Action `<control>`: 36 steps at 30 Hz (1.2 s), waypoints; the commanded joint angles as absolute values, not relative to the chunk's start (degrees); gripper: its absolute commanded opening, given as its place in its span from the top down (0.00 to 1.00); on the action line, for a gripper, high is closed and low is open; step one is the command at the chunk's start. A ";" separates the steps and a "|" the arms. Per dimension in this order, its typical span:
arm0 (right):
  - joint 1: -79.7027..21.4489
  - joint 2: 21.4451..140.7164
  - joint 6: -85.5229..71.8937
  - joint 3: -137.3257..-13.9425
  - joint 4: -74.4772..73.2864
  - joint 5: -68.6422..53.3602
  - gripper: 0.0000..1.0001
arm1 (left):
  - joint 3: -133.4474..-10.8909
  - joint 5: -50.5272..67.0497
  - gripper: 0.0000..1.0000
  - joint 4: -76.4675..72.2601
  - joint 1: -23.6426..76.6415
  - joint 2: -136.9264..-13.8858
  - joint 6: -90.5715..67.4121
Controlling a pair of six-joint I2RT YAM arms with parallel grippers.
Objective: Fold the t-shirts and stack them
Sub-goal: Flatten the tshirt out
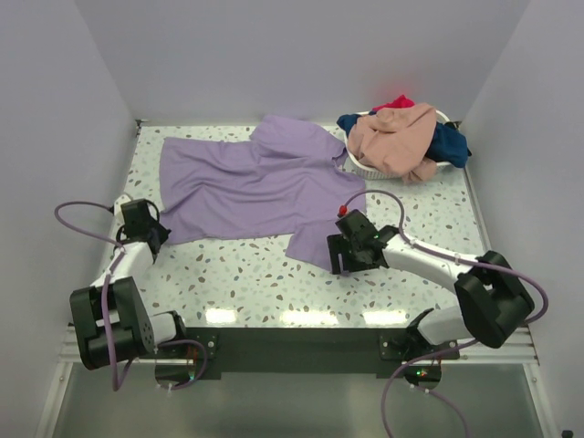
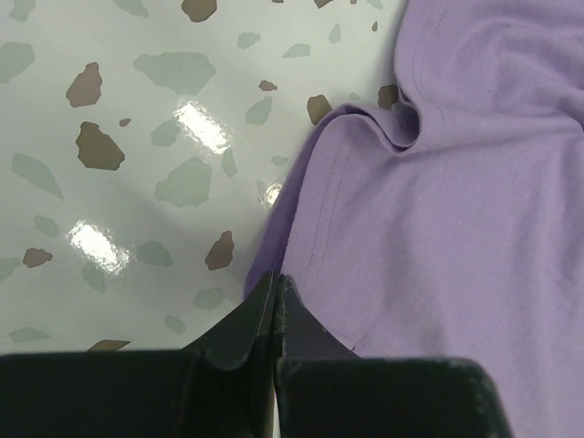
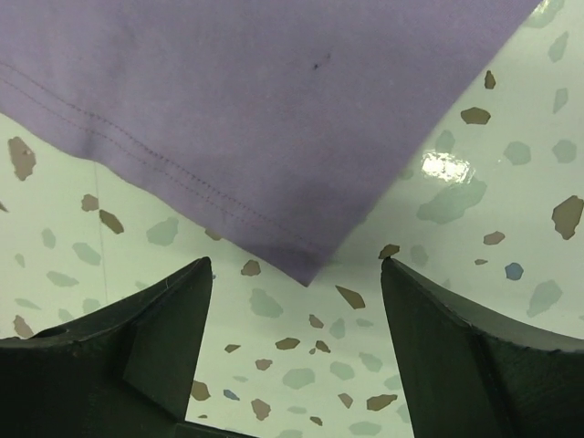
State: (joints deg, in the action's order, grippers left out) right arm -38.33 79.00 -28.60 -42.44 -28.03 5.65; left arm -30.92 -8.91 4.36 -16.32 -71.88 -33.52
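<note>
The lavender-purple t-shirt [image 1: 251, 187] lies spread on the table, wrinkled, one sleeve toward the basket. My left gripper [image 1: 155, 239] is at its near-left corner. In the left wrist view the fingertips [image 2: 276, 279] are pressed together right on the shirt's hem edge [image 2: 319, 228], which looks slightly lifted. My right gripper [image 1: 343, 262] is open at the shirt's near-right corner. In the right wrist view that corner [image 3: 306, 269] lies flat between my spread fingers [image 3: 173, 310]. Peach-pink [image 1: 397, 137], navy [image 1: 451, 143] and red [image 1: 394, 102] shirts are piled in the basket.
The white oval basket [image 1: 368, 169] stands at the back right, touching the lavender sleeve. Grey walls enclose the table on the left, back and right. Bare speckled tabletop [image 1: 246, 274] lies between the shirt and the arm bases.
</note>
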 commanded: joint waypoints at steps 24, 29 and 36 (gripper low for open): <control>-40.43 88.60 -31.99 -41.04 -22.15 11.42 0.98 | -27.87 -13.97 0.33 6.68 -12.92 -63.46 -35.24; -40.43 86.05 -31.29 -43.32 -24.08 12.92 1.00 | -25.93 -15.82 0.32 9.75 -12.57 -62.41 -36.03; -40.43 83.67 -30.76 -43.16 -23.91 12.30 1.00 | -25.66 -16.96 0.32 11.43 -12.48 -62.40 -37.00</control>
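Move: The right hand's open fingers hover just short of the t-shirt's near right corner, which lies about 2 cm ahead, 1 cm left and 2 cm below. From that hand the t-shirt's middle is roughly 18 cm ahead and 18 cm left, the laundry basket some 31 cm ahead and 16 cm right. The left hand still holds the t-shirt's near left corner between shut fingers, a few centimetres above the table; the near right corner lies about 44 cm to its right and 8 cm back. Down nearly 2 cm, then forward about 3 cm and a little left along the table, the right hand brings its fingers around the t-shirt's near right corner and closes them, pinching the hem. The left hand eases up about 2 cm, opens to some two-thirds and lets go of its corner, then draws back and down, clear of the cloth. ##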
